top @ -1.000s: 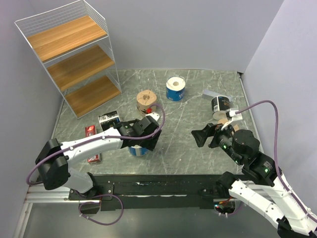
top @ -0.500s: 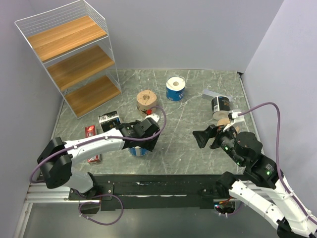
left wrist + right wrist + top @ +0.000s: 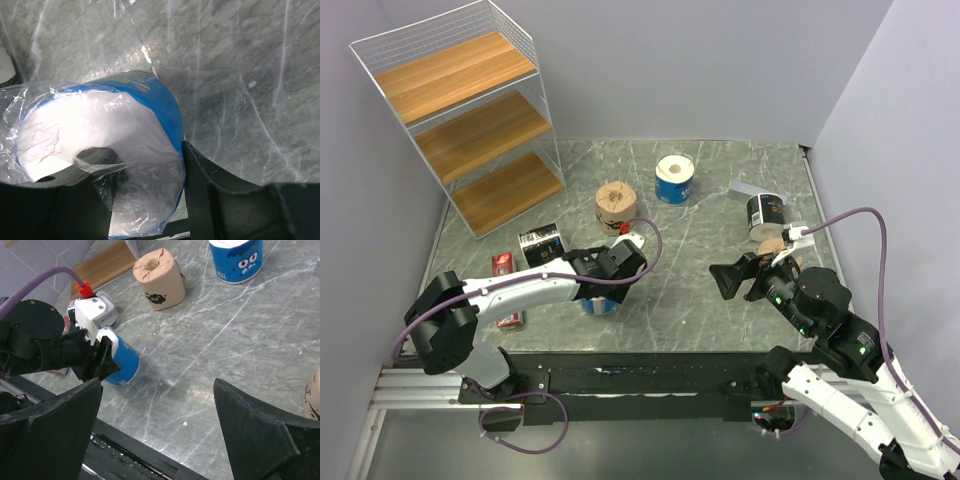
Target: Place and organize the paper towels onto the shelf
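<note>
A blue-wrapped paper towel roll (image 3: 597, 304) stands near the table's front edge, and my left gripper (image 3: 604, 289) is down over it. In the left wrist view (image 3: 142, 157) one finger sits in the roll's (image 3: 105, 125) hollow core and the other presses its outer blue side. My right gripper (image 3: 734, 277) is open and empty above the table, seen wide apart in the right wrist view (image 3: 157, 430). A second blue roll (image 3: 674, 178), a tan roll (image 3: 616, 203), two black rolls (image 3: 767, 211) (image 3: 542, 243) and another tan roll (image 3: 772, 243) lie on the table. The shelf (image 3: 460, 110) stands at the back left, its boards bare.
A red box (image 3: 503, 264) lies under the left arm, with one end by the front edge. A grey flat block (image 3: 748, 188) lies beside the right black roll. Purple walls close in on both sides.
My left gripper has come down and slightly forward over the blue roll. The right arm has barely moved.
</note>
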### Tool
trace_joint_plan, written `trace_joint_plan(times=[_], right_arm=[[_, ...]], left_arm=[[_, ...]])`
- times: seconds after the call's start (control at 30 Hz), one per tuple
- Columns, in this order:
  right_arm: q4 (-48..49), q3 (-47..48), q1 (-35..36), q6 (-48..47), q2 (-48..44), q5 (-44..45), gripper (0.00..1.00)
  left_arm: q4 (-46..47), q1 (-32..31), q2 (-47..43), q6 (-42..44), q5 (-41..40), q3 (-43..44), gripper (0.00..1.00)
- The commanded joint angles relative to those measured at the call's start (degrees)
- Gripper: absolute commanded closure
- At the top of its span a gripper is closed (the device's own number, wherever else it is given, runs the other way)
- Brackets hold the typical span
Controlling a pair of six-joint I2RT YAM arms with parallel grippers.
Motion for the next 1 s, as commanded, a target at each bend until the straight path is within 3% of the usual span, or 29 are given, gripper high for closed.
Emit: trace_joint_plan(times=[0.0, 0.1, 0.33, 0.57, 0.7, 0.87, 0.97], right_arm=[[0.88, 1.29, 0.14, -0.98, -0.25, 0.29, 0.00], [-0.79, 3.49, 0.23, -1.69, 0.89, 0.29, 0.00], [-2.29, 5.69, 0.23, -1.43, 1.68, -0.42, 0.01], [-3.08, 7.18, 0.23, -1.34, 1.33, -0.42, 0.00], [-3.25, 7.54, 0.23, -2.04, -0.15, -1.03, 0.01], [-2.29, 6.14, 0.23, -3.71, -2.09, -2.44, 0.01], [-2.20, 5.70, 0.23, -4.32, -2.36, -2.70, 0.00]], left_arm=[[-4.71, -0.13, -0.83, -0.74, -5.36, 4.31, 0.70], [-10.07, -0.22, -2.40, -1.18, -8.97, 8.88, 0.77], [-17.11, -0.22, -7.16, 2.68, -24.25, 24.34, 0.80], [-3.95, 2.58, -9.79, 23.47, -31.57, 38.14, 0.82], [5.45, 12.05, -9.63, 32.74, -26.93, 42.63, 0.82], [14.42, 19.90, -7.08, 44.06, -26.65, 46.24, 0.83], [16.37, 24.73, -5.05, 45.93, -24.37, 49.48, 0.83]])
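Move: The left hand, low over the table, already grips the near blue paper towel roll; the top shelf lies about 23 cm ahead, 21 cm to its left and 33 cm up. The brown roll stands some 20 cm ahead and 2 cm right, the black roll lies about 10 cm ahead and 15 cm left, both slightly lower. From the right hand the top shelf is roughly 28 cm ahead, 49 cm left and 13 cm up. Left hand hoists the still-gripped blue roll 40 cm, forward-left towards the top shelf, fingers tipping up 50 degrees. ##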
